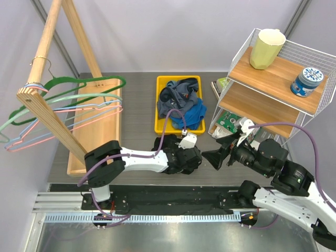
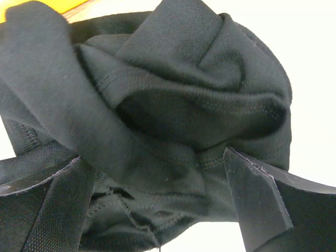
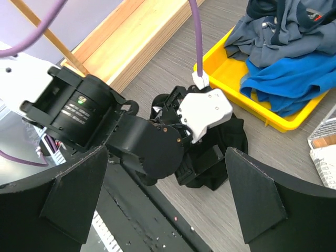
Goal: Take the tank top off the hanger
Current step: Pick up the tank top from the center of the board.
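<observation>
The black tank top (image 1: 197,159) lies crumpled on the table in front of the yellow bin. It fills the left wrist view (image 2: 184,79) and shows in the right wrist view (image 3: 233,139). My left gripper (image 1: 188,159) is down in the heap, jaws wide, with cloth bunched between the fingers (image 2: 257,199). My right gripper (image 1: 212,157) hovers open just right of the heap, nothing between its fingers (image 3: 257,194). Several bare wire hangers (image 1: 100,102) hang on the wooden rack at the left, away from the cloth.
A yellow bin (image 1: 160,123) holds grey and blue clothes behind the heap. The wooden rack's base (image 1: 100,128) lies to the left. A wire shelf (image 1: 273,84) with a cup (image 1: 266,48) and a blue tin (image 1: 307,81) stands at the right.
</observation>
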Motion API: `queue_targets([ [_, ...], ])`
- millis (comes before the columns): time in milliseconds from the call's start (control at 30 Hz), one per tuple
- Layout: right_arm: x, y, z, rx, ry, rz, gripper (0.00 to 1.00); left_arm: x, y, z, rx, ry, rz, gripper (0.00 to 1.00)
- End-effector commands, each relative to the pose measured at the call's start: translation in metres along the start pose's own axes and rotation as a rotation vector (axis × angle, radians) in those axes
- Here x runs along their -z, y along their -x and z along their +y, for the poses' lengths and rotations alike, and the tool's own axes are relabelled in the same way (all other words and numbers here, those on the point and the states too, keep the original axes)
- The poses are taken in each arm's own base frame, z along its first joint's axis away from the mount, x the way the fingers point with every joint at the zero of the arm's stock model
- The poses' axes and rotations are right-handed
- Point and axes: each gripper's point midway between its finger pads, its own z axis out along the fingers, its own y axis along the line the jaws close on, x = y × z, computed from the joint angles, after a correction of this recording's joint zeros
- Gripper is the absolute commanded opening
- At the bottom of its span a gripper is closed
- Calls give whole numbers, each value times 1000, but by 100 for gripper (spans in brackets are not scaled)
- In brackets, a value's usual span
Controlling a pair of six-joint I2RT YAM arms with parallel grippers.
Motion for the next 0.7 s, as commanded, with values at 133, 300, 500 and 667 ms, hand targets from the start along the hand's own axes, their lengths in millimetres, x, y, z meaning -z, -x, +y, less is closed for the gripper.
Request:
queue_targets([
  [133,24,15,-4,-27,-27,-56,100,-18,5,-1,79,19,-50,100],
  [300,28,14,-5,-36,-30,-67,100,-32,-18,9,112,44,-15,91],
  [500,27,14,-5,-34,-31,-64,100,-34,-34,8,138,15,11,53],
  [667,26,11,-7,-28,-37,-63,100,-18,-18,5,124,-21,-24,10],
])
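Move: The black tank top lies bunched on the table just beneath the left hand's open fingers, its middle about 3 cm ahead, 3 cm to the left and 3 cm below. The yellow bin of clothes is some 21 cm ahead and 2 cm left of that hand; the wooden rack base stands roughly 35 cm left and 12 cm ahead. From the right hand the tank top is about 12 cm left, 6 cm ahead and 28 cm below. The left hand sinks about 2 cm into the bunched tank top while creeping some 2 cm forward with barely any turn, and late in the descent its fingers close from wide open to about a quarter, pinching the cloth's folds between their tips. The right hand, empty and open, drifts about 2 cm to its right and slightly back, away from the cloth, and comes to a stop. ##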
